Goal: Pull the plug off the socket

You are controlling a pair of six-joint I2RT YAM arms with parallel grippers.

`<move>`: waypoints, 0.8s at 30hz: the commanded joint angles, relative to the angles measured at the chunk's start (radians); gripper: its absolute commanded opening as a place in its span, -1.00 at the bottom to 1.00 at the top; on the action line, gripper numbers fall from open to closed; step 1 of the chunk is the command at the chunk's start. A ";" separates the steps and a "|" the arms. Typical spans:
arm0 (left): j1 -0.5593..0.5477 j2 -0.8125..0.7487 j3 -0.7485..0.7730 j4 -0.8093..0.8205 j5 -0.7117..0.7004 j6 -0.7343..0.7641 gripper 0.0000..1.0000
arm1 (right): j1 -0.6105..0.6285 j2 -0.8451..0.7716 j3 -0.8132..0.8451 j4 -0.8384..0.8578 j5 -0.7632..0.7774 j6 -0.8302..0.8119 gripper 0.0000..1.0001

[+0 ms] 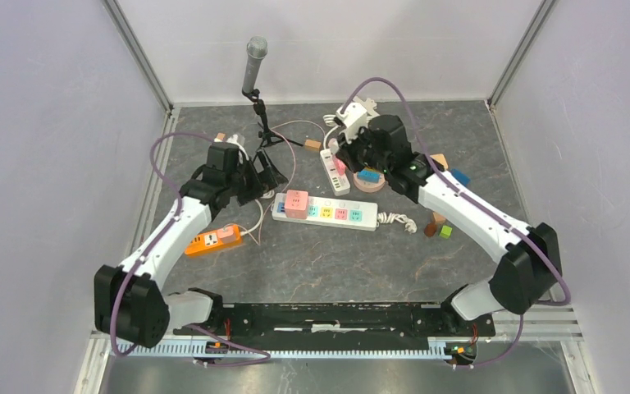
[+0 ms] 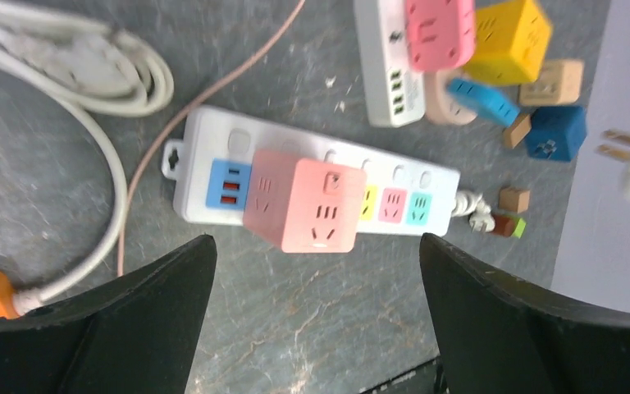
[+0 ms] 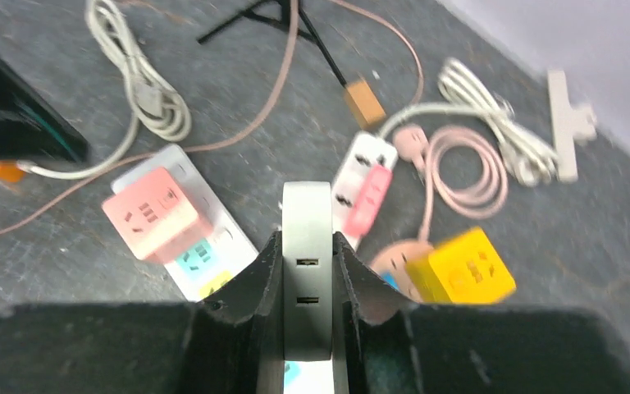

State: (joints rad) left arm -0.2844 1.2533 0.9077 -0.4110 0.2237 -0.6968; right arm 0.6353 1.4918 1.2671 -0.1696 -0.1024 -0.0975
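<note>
My right gripper [image 1: 353, 131] is shut on a white USB plug [image 1: 359, 111] and holds it in the air at the back of the table. In the right wrist view the plug [image 3: 307, 263] is clamped between the fingers [image 3: 254, 279]. Its bare prongs show at the edge of the left wrist view [image 2: 623, 146], clear of any socket. The long white power strip [image 1: 325, 213] with coloured sockets lies mid-table, with a pink cube adapter [image 1: 296, 203] plugged into it. My left gripper [image 1: 267, 176] is open and empty, hovering by the strip's left end [image 2: 205, 131].
A microphone on a stand [image 1: 254, 61] is at the back. An orange power strip [image 1: 212, 240] lies on the left. A short white strip [image 1: 334, 171], a yellow cube adapter [image 3: 462, 267], blue cubes, small blocks [image 1: 439, 226] and coiled cables [image 2: 90, 66] are scattered around.
</note>
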 commanded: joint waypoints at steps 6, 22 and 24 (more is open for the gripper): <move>0.010 -0.094 0.086 -0.055 -0.201 0.141 0.99 | -0.129 -0.218 -0.285 -0.175 0.129 0.257 -1.00; 0.017 -0.075 0.058 -0.014 -0.333 0.123 0.99 | -0.234 -0.500 -0.712 -0.268 -0.122 0.455 -0.79; 0.019 -0.061 0.065 -0.030 -0.342 0.114 0.99 | -0.237 -0.511 -0.743 -0.279 -0.097 0.453 -0.67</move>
State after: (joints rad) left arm -0.2741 1.1728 0.9550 -0.4480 -0.0628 -0.5926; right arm 0.4057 1.0107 0.5682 -0.4168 -0.1841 0.3267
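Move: The right hand already holds the white plug; the bare table it heads for is about 15 cm back, 15 cm right and 23 cm below. From that hand, the long socket strip's middle lies 5 cm back and 3 left, the knotted cord 7 back and 15 right, the pink plug 5 back and 11 left. From the open left hand, that bare spot is roughly 13 cm back and 30 right, the pink plug 4 back and 5 right. Right hand carries white plug about 15 cm each down, back and right towards bare table; left hand retreats left. ##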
